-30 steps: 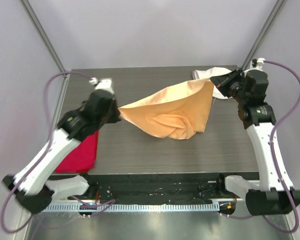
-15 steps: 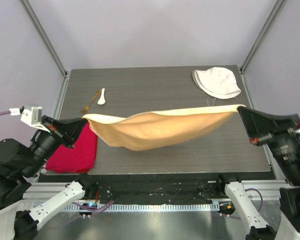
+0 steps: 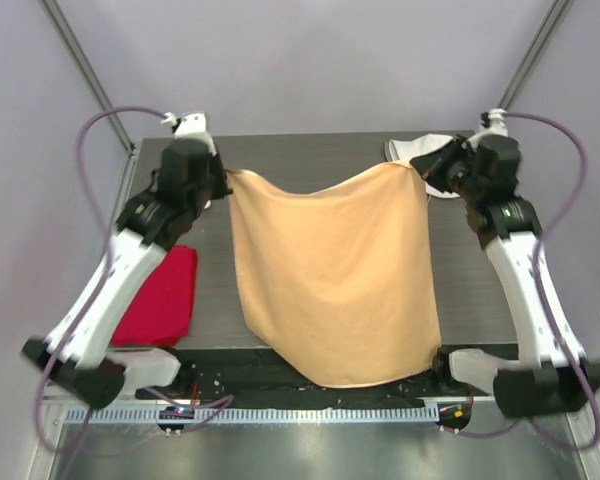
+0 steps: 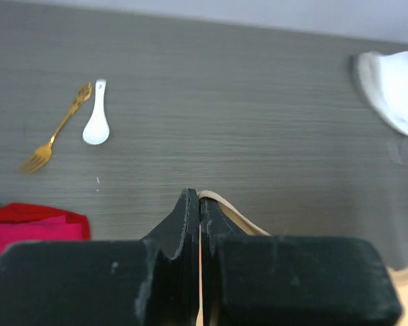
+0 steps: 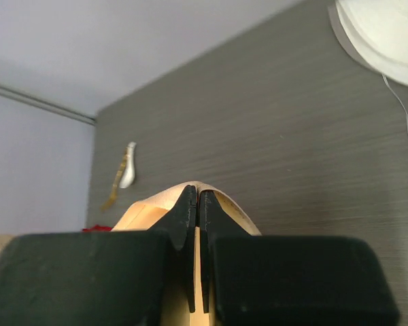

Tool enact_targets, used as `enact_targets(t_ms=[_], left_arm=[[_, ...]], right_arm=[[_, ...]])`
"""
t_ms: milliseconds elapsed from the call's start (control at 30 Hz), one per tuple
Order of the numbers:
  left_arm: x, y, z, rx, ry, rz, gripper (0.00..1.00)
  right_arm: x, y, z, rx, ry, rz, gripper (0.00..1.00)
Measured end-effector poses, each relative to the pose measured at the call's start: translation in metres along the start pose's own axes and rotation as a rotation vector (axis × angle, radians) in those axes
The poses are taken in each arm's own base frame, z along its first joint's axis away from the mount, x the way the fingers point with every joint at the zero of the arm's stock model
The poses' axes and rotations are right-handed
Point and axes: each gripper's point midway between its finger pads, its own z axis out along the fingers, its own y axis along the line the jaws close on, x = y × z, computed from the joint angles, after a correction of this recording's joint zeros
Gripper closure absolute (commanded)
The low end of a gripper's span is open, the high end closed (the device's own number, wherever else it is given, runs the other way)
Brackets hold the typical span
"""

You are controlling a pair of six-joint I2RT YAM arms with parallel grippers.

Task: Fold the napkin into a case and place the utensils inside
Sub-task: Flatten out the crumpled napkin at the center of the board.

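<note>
The peach-orange napkin (image 3: 330, 270) is unfolded and stretched between both arms over the middle of the table, its near edge reaching past the table's front. My left gripper (image 3: 226, 173) is shut on its far left corner, where the cloth edge (image 4: 221, 204) shows between the fingers. My right gripper (image 3: 423, 168) is shut on the far right corner, seen in its wrist view (image 5: 194, 191). The white spoon (image 4: 96, 125) and gold fork (image 4: 54, 139) lie side by side on the table beyond the left gripper, apart from the napkin. The top view hides them behind the left arm.
A bright red cloth (image 3: 162, 300) lies at the table's left edge, under the left arm. A white fabric hat (image 3: 420, 152) sits at the far right corner, partly behind the right arm. The table's dark wood top (image 3: 320, 155) shows beyond the napkin.
Both arms have swung from the near side out over the far half of the table. The napkin, earlier a sagging band between them, now spreads wide toward the front edge.
</note>
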Motion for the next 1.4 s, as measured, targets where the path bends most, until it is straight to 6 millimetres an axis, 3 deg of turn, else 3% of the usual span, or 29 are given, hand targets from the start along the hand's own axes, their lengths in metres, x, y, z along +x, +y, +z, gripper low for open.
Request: enact_targets(t_ms=[33,133,267,333,433,500,567,667,767,833,900,1000,1033,1133,1267,1333,1400], left_arm=[[0.011,0.006,0.028,-0.035,0.046,-0.007,1.00],[0.062,0.037,0.117,-0.148,0.214,-0.052,1.00],[0.116,0.061,0.197,-0.195,0.337,-0.086,1.00],[0.126,0.057,0.228,-0.173,0.351,-0.093,1.00],[0.121,0.040,0.278,-0.089,0.292,-0.106,1.00],[0.118,0.031,0.299,-0.036,0.248,-0.099,1.00],[0.120,0.026,0.306,-0.001,0.222,-0.096,1.00],[0.118,0.023,0.299,0.037,0.180,-0.090,1.00],[0.099,0.019,0.269,0.070,0.148,-0.091,1.00],[0.066,0.012,0.240,0.108,0.084,-0.097,1.00],[0.017,0.002,0.197,0.160,-0.022,-0.106,1.00],[-0.065,-0.012,0.106,0.258,-0.238,-0.117,1.00],[-0.093,-0.017,0.064,0.302,-0.328,-0.119,1.00],[-0.146,-0.022,-0.045,0.408,-0.550,-0.115,1.00],[-0.170,-0.023,-0.168,0.529,-0.750,-0.077,1.00],[-0.178,-0.023,-0.217,0.574,-0.827,-0.044,1.00],[-0.180,-0.023,-0.249,0.606,-0.867,-0.020,1.00]], right_arm=[[0.014,-0.019,0.031,0.047,0.055,0.010,0.99],[0.050,-0.062,0.100,0.125,0.168,0.025,0.99],[0.085,-0.102,0.172,0.155,0.243,0.031,0.99],[0.097,-0.116,0.209,0.143,0.256,0.032,0.99],[0.105,-0.130,0.259,0.121,0.251,0.027,0.99],[0.103,-0.135,0.290,0.094,0.228,0.014,0.99],[0.103,-0.138,0.309,0.077,0.218,0.003,0.99],[0.102,-0.137,0.313,0.063,0.215,-0.009,0.99],[0.096,-0.128,0.291,0.067,0.199,-0.033,0.99],[0.089,-0.116,0.257,0.084,0.196,-0.058,0.99],[0.071,-0.090,0.220,0.076,0.164,-0.088,0.99],[0.012,-0.024,0.138,-0.003,0.016,-0.137,0.99],[-0.012,0.002,0.106,-0.048,-0.058,-0.152,0.99],[-0.077,0.064,-0.005,-0.177,-0.297,-0.185,0.99],[-0.113,0.104,-0.128,-0.285,-0.511,-0.205,0.99],[-0.118,0.116,-0.174,-0.329,-0.575,-0.215,0.99],[-0.117,0.122,-0.204,-0.358,-0.608,-0.221,0.99]])
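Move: The peach napkin is already held by two corners. The board's centre, where it is to lie flat, is about 35 cm below both hands: from the left hand some 6 cm ahead and 17 cm right, from the right hand some 4 cm ahead and 22 cm left. The white spoon is roughly 17 cm ahead and 11 cm left of the left hand, the red cloth 12 cm back and 21 cm left. The white cloth is about 24 cm ahead and 12 cm right of the right hand. The napkin, still pinched shut at two corners, is snapped by both arms together: a fast sweep forward and down over the board, about 25 cm each way, then straight into a bigger swing up and back, over 40 cm up. The fingertips dip slightly at first, then tip upward, finishing some 40 to 55 degrees above their starting attitude. ##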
